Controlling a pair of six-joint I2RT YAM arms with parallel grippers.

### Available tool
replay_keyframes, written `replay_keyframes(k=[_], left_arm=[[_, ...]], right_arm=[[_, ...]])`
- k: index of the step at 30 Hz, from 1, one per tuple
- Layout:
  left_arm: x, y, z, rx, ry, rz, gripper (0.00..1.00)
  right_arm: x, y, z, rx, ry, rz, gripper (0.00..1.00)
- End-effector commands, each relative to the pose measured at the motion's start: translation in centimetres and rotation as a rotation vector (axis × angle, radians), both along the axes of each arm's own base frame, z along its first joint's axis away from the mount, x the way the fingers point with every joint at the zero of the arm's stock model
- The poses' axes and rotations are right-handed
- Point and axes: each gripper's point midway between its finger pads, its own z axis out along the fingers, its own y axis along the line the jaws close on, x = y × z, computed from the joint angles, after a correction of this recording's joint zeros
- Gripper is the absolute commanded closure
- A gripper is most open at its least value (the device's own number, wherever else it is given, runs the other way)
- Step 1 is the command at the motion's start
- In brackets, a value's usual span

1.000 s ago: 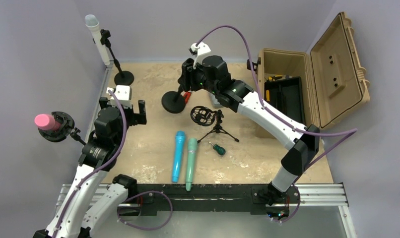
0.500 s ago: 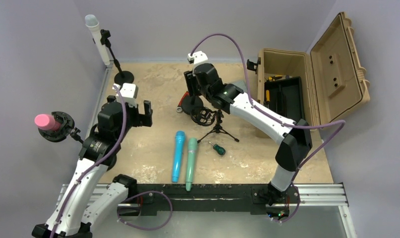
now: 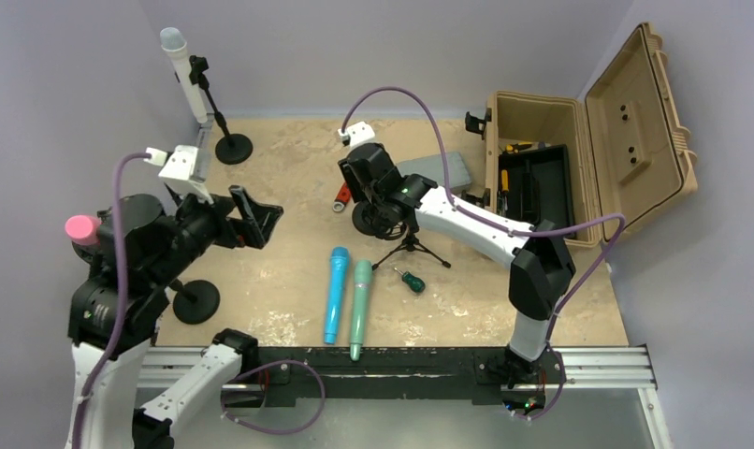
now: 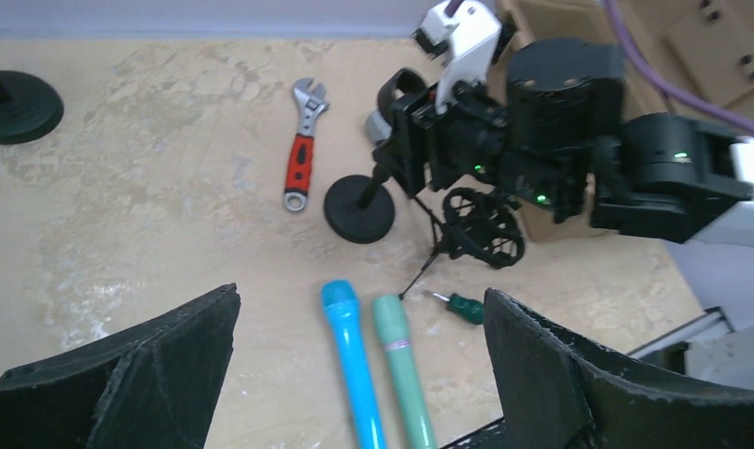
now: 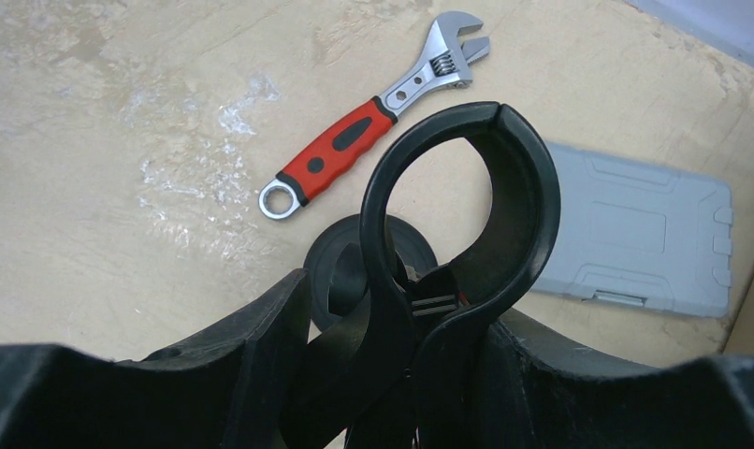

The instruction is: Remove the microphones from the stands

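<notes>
A white microphone (image 3: pixel 181 75) sits in a stand at the back left. A pink microphone (image 3: pixel 79 227) sits in a stand at the left, partly hidden by my left arm; its round base (image 3: pixel 195 301) shows below. A blue microphone (image 3: pixel 335 293) and a green microphone (image 3: pixel 359 304) lie loose on the table, also in the left wrist view (image 4: pixel 355 360) (image 4: pixel 403 369). My left gripper (image 3: pixel 256 215) is open and empty, raised over the table (image 4: pixel 362 299). My right gripper (image 3: pixel 369 192) is half open around the empty black clip (image 5: pixel 457 206) of a round-based stand (image 4: pixel 359 208).
A red-handled wrench (image 3: pixel 341 197) lies by the stand base. A grey case (image 3: pixel 439 171) and an open tan toolbox (image 3: pixel 551 178) are at the right. A small tripod with a shock mount (image 3: pixel 401 229) and a green screwdriver (image 3: pixel 411 280) are mid-table.
My left arm has risen, its open gripper tilting over the table. My right gripper has carried the empty stand nearer, beside the tripod.
</notes>
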Motion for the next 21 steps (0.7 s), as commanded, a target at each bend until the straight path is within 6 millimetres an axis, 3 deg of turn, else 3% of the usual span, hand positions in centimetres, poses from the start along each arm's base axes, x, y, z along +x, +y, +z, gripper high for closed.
replay_keyframes(k=[1, 5, 8, 15, 21], left_arm=[[-4.0, -0.2, 3.7, -0.078, -0.022, -0.061, 0.01], [-6.7, 1.4, 7.6, -0.077, -0.124, -0.039, 0.01], [-8.3, 2.8, 9.0, -0.059, -0.181, -0.007, 0.0], [-10.4, 6.3, 9.8, 0.005, -0.255, 0.115, 0.0], [-11.6, 7.6, 10.7, 0.024, -0.29, 0.158, 0.0]], right_arm=[[0.6, 0.5, 4.0, 0.097, -0.102, 0.001, 0.48], [0.3, 1.1, 4.8, 0.135, -0.108, 0.031, 0.31], [0.2, 1.4, 5.6, 0.151, -0.112, 0.045, 0.25], [-0.3, 1.4, 7.6, 0.19, -0.126, 0.061, 0.17], [-0.5, 1.0, 8.6, 0.204, -0.134, 0.059, 0.14]])
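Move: The empty stand stands upright between the right fingers, its middle about 8 cm below them. The wrench lies some 9 cm ahead of that hand and 3 cm left, the grey case 9 cm ahead and 16 cm right, both 20 cm down. The empty left hand has the pink microphone roughly 31 cm left, 4 cm back and 12 cm lower; the blue microphone lies about 9 cm right, 1 cm back and 37 cm down. Open the right gripper from half to nearly full so its fingers let go of the empty stand, then ease it up about 3 cm. Meanwhile pull the open left gripper back and up, roughly 11 cm each way, then drift it some 6 cm left over the bare near-left table, fingertips tipping up about 15 degrees. ##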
